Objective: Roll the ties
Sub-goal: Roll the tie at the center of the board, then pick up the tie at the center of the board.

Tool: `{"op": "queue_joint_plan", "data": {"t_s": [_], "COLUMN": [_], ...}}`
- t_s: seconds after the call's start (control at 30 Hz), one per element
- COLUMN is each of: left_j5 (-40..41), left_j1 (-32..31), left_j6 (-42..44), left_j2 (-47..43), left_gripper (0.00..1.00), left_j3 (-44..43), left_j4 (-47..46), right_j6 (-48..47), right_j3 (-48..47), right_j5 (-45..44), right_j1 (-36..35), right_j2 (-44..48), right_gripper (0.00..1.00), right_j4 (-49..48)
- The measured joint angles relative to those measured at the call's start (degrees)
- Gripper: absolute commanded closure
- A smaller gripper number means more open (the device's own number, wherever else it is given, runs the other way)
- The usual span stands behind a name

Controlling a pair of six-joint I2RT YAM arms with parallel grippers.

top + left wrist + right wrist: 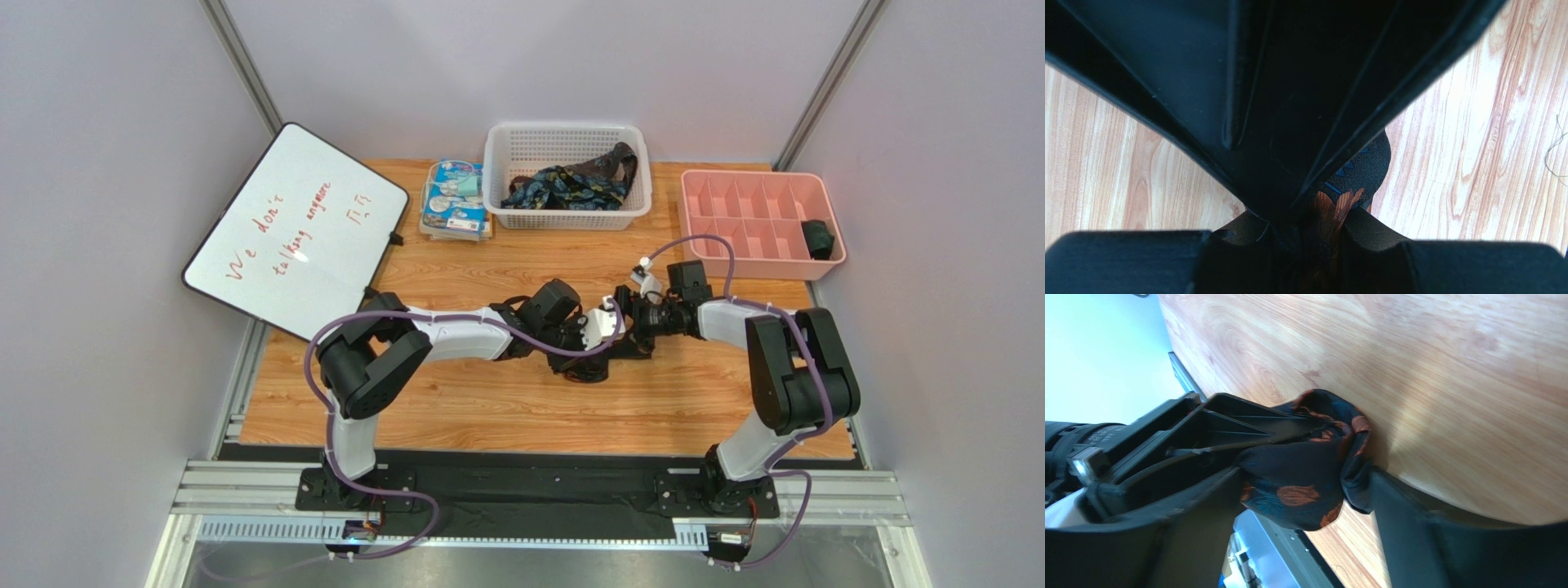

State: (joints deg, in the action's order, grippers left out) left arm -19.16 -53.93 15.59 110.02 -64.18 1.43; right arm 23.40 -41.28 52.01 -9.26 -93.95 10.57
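Note:
A rolled tie (1296,465), dark navy with orange-brown flowers, hangs just above the wood at the middle of the table. My left gripper (1309,233) is shut on it; dark and orange fabric (1352,184) shows between its fingers. My right gripper (1306,499) is open, with a finger at either side of the roll, right at the fabric. In the top view the two grippers meet nose to nose, left (594,328) and right (623,321), and hide the roll. More ties (570,186) lie heaped in the white basket (505,153). One dark roll (818,238) sits in the pink tray (736,196).
A blue-white printed packet (454,199) lies left of the basket. A whiteboard (294,227) with red writing leans over the table's left edge. The pink divided tray stands at the back right. Grey walls close in both sides.

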Motion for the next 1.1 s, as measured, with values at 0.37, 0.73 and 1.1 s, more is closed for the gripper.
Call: {"op": "queue_joint_plan", "data": {"t_s": [0.37, 0.73, 1.1], "left_j5": [-1.4, -1.4, -2.2], "left_j1": [0.8, 0.8, 1.5], "left_j6": [-1.8, -2.0, -4.4], "left_j2": [0.6, 0.8, -0.5], "left_gripper": [0.98, 0.94, 0.01], "left_j3": [-0.9, -1.0, 0.4], "left_j4": [0.7, 0.8, 0.0], "right_j6": [1.0, 0.9, -2.6], "right_j3": [0.0, -0.3, -5.2], "right_j5": [0.5, 1.6, -0.3], "right_j1": [-0.9, -1.4, -2.3], "right_j2": [0.1, -1.0, -1.7], "right_gripper": [0.21, 0.92, 1.00], "right_j4": [-0.2, 0.2, 9.3]}}
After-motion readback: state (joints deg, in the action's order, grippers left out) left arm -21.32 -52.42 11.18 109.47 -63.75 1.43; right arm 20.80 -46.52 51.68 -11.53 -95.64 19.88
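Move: The rolled tie is already clamped between the left fingers, its middle roughly 1 cm to the right of that hand's point. From the open right hand it lies about 2 cm left, 1 cm back and 2 cm lower, already between the spread fingertips. From the right hand, the white basket stands some 30 cm ahead and 10 cm left, and the pink tray about 21 cm ahead and 24 cm right. Edging about 1 cm left and nearly as much back towards the rolled tie, the right hand half closes, reopens wide, then shuts its fingers on the tie and pinches it against a firm squeeze. The left hand keeps its clamp almost in place, wrist turning only some 5 degrees, then spreads its fingers wide at the very end to let go. ##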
